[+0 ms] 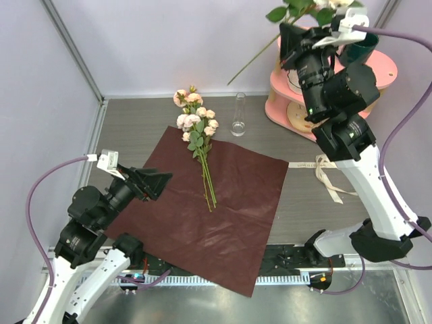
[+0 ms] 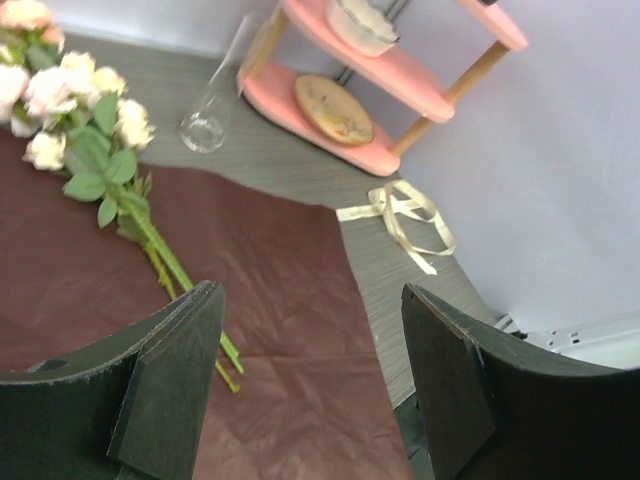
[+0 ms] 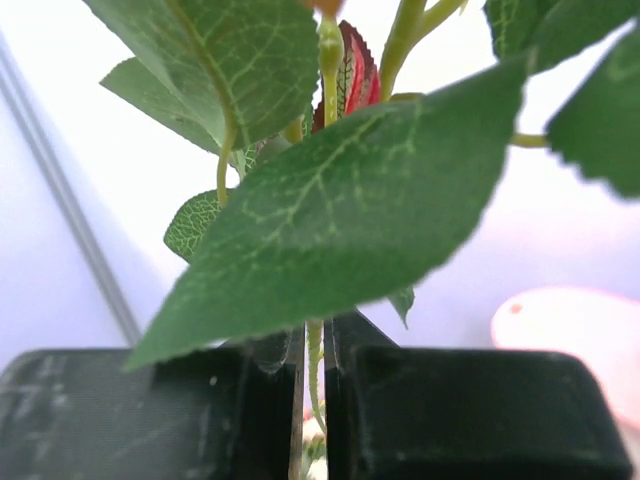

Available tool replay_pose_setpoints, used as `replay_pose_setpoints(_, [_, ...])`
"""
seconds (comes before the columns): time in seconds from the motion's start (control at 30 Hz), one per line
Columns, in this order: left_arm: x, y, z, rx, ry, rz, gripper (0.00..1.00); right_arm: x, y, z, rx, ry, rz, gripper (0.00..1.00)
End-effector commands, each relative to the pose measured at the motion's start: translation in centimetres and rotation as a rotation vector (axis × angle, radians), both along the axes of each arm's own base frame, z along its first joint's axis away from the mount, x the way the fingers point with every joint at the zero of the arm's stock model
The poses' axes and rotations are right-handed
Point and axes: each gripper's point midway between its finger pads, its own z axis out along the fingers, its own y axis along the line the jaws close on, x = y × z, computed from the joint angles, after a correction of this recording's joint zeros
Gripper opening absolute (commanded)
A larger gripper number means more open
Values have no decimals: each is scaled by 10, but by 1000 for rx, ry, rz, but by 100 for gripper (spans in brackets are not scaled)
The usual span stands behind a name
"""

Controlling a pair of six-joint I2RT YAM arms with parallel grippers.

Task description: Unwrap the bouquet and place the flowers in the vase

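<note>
The bouquet lies unwrapped: several cream and pale-pink flowers (image 1: 196, 125) (image 2: 70, 110) rest on the flat maroon wrapping paper (image 1: 223, 216) (image 2: 280, 270), heads toward the far side. The clear glass vase (image 1: 238, 115) (image 2: 205, 120) stands upright just right of the flower heads. My right gripper (image 1: 287, 37) (image 3: 312, 350) is raised high at the back right, shut on the thin stem (image 3: 316, 370) of one leafy flower; its leaves (image 3: 330, 210) fill the wrist view. My left gripper (image 1: 150, 182) (image 2: 310, 300) hovers open over the paper's left part, holding nothing.
A pink two-tier shelf (image 1: 283, 101) (image 2: 340, 110) stands at the back right, with a dark green mug (image 1: 361, 44) and a white bowl (image 2: 365, 22) on it. The loose beige ribbon (image 1: 327, 174) (image 2: 405, 210) lies on the table right of the paper.
</note>
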Motion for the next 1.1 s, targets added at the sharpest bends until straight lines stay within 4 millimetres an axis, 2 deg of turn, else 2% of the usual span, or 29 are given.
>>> replay_pose_setpoints(0.0, [-1,11,-26,24,88,60,75,19,-20,31,-70,-76,-190,1])
replay_pose_setpoints(0.1, [0,8,-23,27,97,46,75,28,-27,39,-92,-92,-240,1])
replay_pose_setpoints(0.13, [0,6,-21,31,96,35,75,39,-29,35,-102,-81,-255,1])
replay_pose_setpoints(0.2, [2,3,-17,36,94,26,76,46,-28,35,-114,-85,-239,1])
replay_pose_setpoints(0.23, [2,2,-17,37,93,18,76,53,-29,31,-108,-75,-240,1])
replay_pose_setpoints(0.63, [8,-5,-26,36,115,5,77,87,-12,1,-143,-10,-171,1])
replay_pose_setpoints(1.07, [15,-10,-36,59,128,-3,77,91,7,-16,-150,32,-74,1])
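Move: The glass vase stands some 16 cm ahead of the right hand, about 6 cm to its left and some 50 cm below; that hand already holds the white rose by its stem. The pink shelf is roughly 17 cm ahead and 22 cm to its right, and the pink roses lie about 9 cm ahead, 22 cm left and 60 cm below. From the left hand the vase is some 32 cm ahead, 21 cm right and 24 cm below. Keeping the white rose pinched, the right hand first rises about 3 cm, then reaches some 10 cm forward to the vase while sinking, ending about 4 cm lower than it began, its wrist swinging clockwise and partly back and rolling some 10 degrees left side down so the hanging stem lines up with the vase mouth. The empty left hand, fingers staying open, sinks about 4 cm and tips slightly downward, clear of the wrap and roses. ##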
